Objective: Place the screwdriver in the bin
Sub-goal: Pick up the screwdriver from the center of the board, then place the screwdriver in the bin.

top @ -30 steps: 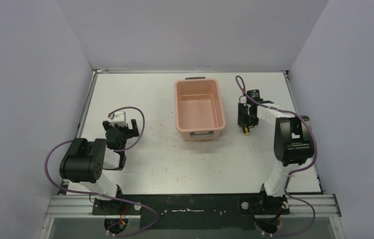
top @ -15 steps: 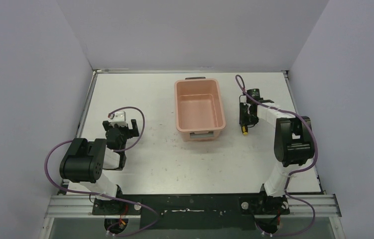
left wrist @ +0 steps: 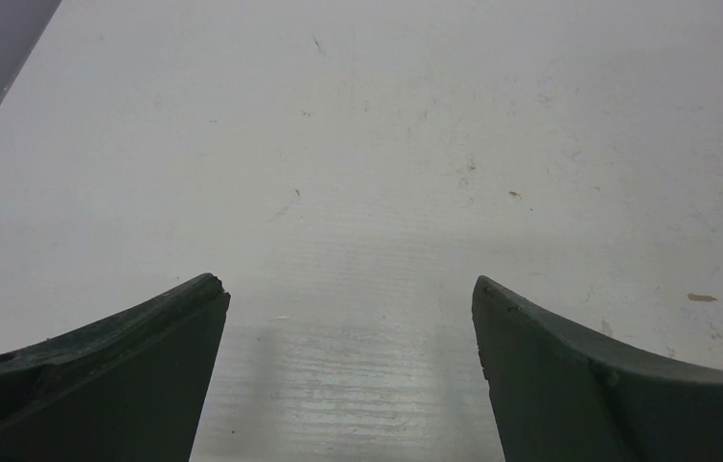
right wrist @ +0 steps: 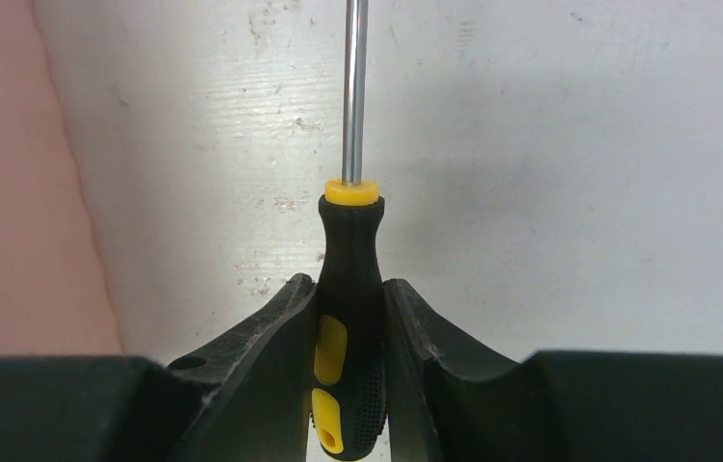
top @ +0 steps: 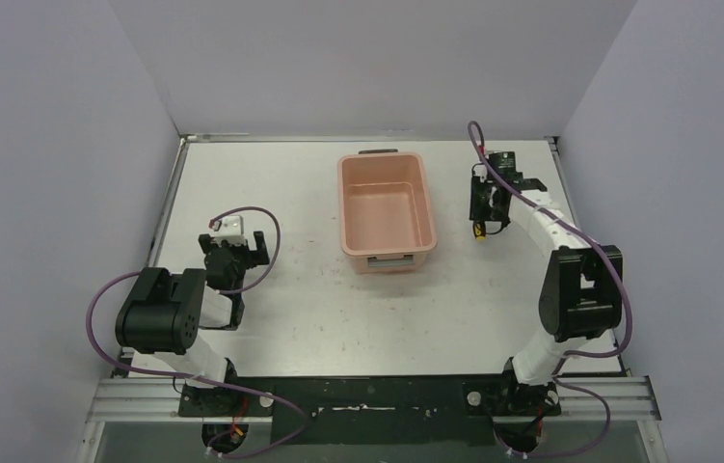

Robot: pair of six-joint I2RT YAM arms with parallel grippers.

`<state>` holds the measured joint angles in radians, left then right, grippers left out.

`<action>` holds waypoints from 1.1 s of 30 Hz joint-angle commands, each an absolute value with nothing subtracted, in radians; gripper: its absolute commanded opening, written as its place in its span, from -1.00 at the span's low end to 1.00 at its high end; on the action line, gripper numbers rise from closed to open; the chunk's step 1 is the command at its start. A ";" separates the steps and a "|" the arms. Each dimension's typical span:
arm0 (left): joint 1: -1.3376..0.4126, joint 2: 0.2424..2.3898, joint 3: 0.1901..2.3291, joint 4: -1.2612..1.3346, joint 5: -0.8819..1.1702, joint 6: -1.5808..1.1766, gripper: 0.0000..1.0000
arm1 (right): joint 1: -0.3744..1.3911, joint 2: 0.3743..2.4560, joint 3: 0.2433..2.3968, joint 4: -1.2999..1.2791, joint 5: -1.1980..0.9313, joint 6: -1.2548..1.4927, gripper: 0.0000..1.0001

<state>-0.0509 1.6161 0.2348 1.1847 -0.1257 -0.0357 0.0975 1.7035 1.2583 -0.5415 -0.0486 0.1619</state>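
The screwdriver (right wrist: 349,250) has a black-and-yellow handle and a thin bright shaft that points away from the wrist camera. My right gripper (right wrist: 349,286) is shut on its handle, one finger on each side. From above, the right gripper (top: 485,204) hangs just right of the bin (top: 342,204), and the screwdriver's yellow end (top: 478,231) sticks out toward the near side. The salmon-pink bin holds nothing that I can see; its wall (right wrist: 11,192) fills the left edge of the right wrist view. My left gripper (left wrist: 348,289) stands open over bare table.
The left arm is folded at the near left, its gripper (top: 233,247) well left of the bin. Grey walls close the table (top: 358,309) on the left, the far side and the right. The right arm's purple cable (top: 478,135) loops above its wrist.
The right gripper has shut on the screwdriver and moved with it toward the far side, beside the bin. The left arm has not moved.
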 commanded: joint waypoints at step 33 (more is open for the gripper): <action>-0.052 1.611 0.252 1.213 -0.120 -0.027 0.94 | 0.500 1.711 1.662 -0.764 -0.006 0.414 -0.89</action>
<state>-0.0509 1.6161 0.2348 1.1843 -0.1257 -0.0357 0.4625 1.6840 1.5810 -0.7643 -0.0231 0.3363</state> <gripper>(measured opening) 0.971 0.277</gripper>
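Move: The right hand already holds the screwdriver by its handle, shaft pointing forward, clear of the board. The bin's middle lies about 21 cm to its left, 6 cm ahead and 2 cm lower; the bin's right rim is only some 10 cm to the left, 5 cm ahead and about 3 cm above the hand. From the idle left hand the bin is roughly 34 cm right and 7 cm ahead. Keeping its grip, the right hand lifts the screwdriver about 8 cm, then swings it 15 cm left over the bin. ##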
